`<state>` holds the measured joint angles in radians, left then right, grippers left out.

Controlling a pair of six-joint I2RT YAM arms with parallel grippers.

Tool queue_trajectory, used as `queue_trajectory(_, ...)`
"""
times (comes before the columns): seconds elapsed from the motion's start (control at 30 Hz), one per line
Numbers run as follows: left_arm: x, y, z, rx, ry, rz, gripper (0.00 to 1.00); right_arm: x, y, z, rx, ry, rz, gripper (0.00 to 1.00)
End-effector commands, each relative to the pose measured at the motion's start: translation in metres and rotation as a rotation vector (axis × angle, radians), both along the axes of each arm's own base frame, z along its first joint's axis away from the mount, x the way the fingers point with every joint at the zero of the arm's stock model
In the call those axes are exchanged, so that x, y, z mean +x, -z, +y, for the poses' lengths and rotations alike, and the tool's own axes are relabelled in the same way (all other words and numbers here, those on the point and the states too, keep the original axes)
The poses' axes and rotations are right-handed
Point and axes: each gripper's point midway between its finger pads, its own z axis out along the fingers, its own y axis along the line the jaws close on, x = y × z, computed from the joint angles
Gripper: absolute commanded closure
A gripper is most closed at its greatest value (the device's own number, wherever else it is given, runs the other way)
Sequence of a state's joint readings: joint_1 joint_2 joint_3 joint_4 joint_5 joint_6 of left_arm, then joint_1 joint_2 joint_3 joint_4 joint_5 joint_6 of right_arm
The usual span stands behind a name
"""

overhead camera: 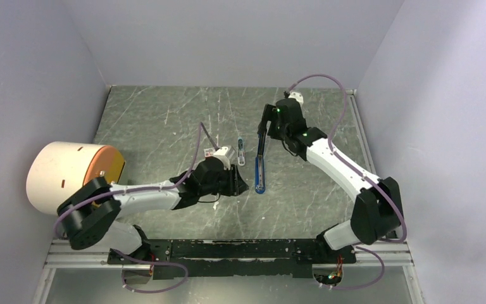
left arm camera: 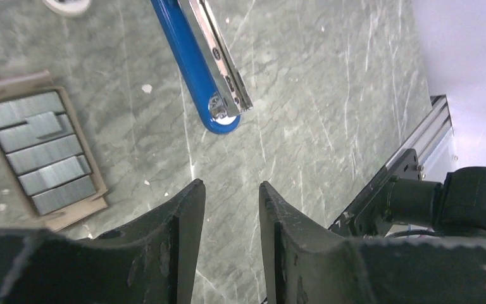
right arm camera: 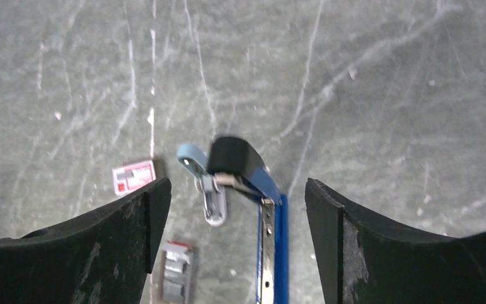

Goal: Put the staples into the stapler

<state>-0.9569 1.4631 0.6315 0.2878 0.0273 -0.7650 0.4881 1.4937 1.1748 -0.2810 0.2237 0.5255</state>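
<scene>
The stapler [overhead camera: 260,174] lies flat on the marble table, opened out, its blue body [right arm camera: 281,244] and bare metal rail showing and its black top [right arm camera: 233,155] lifted at the far end. My right gripper [right arm camera: 237,185] hangs open and wide above that far end, holding nothing; in the top view the right gripper [overhead camera: 266,123] is just beyond the stapler. The staples [left arm camera: 41,151] sit as grey strips in a small cardboard tray, left of the stapler's rounded near end [left arm camera: 218,111]. My left gripper [left arm camera: 231,190] is open with only table between its fingers, short of that end.
A pale blue-grey piece [right arm camera: 202,183] lies beside the stapler's head. A little red-and-white box [right arm camera: 134,175] rests further left. A big white drum with an orange face [overhead camera: 69,174] stands at the left wall. The black rail [overhead camera: 228,248] runs along the near edge.
</scene>
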Motion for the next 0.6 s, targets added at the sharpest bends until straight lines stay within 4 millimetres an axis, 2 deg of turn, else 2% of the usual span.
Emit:
queue_trajectory(0.0,0.012,-0.022,0.02,0.041,-0.077,-0.096,0.58,-0.038,0.03,-0.01,-0.073,-0.034,0.087,0.18)
queue_trajectory(0.13,0.018,-0.05,0.038,0.038,-0.143,-0.161,0.58,-0.061,0.046,-0.004,-0.098,-0.038,0.115,0.2)
queue_trajectory(0.23,0.021,-0.067,0.052,0.037,-0.2,-0.197,0.57,-0.067,0.061,0.0,-0.101,-0.017,0.136,0.26)
queue_trajectory(0.37,0.021,-0.078,0.069,0.037,-0.253,-0.216,0.57,-0.053,0.07,-0.003,-0.127,0.057,0.119,0.41)
queue_trajectory(0.5,0.012,-0.071,0.081,0.035,-0.268,-0.188,0.57,-0.032,0.067,0.005,-0.126,0.066,0.049,0.54)
queue_trajectory(0.57,0.008,-0.069,0.086,0.019,-0.278,-0.175,0.57,-0.024,0.067,0.005,-0.138,0.089,0.047,0.57)
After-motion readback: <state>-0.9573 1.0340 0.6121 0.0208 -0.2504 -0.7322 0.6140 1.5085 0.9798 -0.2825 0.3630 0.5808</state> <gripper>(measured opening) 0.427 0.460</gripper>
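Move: The open stapler's middle is about 10 cm back from the right hand, roughly level sideways and some 17 cm below, with its lid standing up from the far end. The staple remover lies about 7 cm left of the stapler's middle and 9 cm farther out; the tray of staples about 12 cm left of it and 3 cm nearer. From the left hand, the stapler is some 8 cm ahead, 5 cm right and 7 cm below; the tray 5 cm ahead and 7 cm left. Down and back, the right hand sinks about 8 cm and draws back some 7 cm, then eases slightly forward over the stapler's open rail, tipping down roughly 10 degrees as its empty fingers narrow from wide open to about half. Meanwhile the left hand, also empty, rises about 9 cm and goes 7 cm left, away from the stapler, its fingers tilting up. ##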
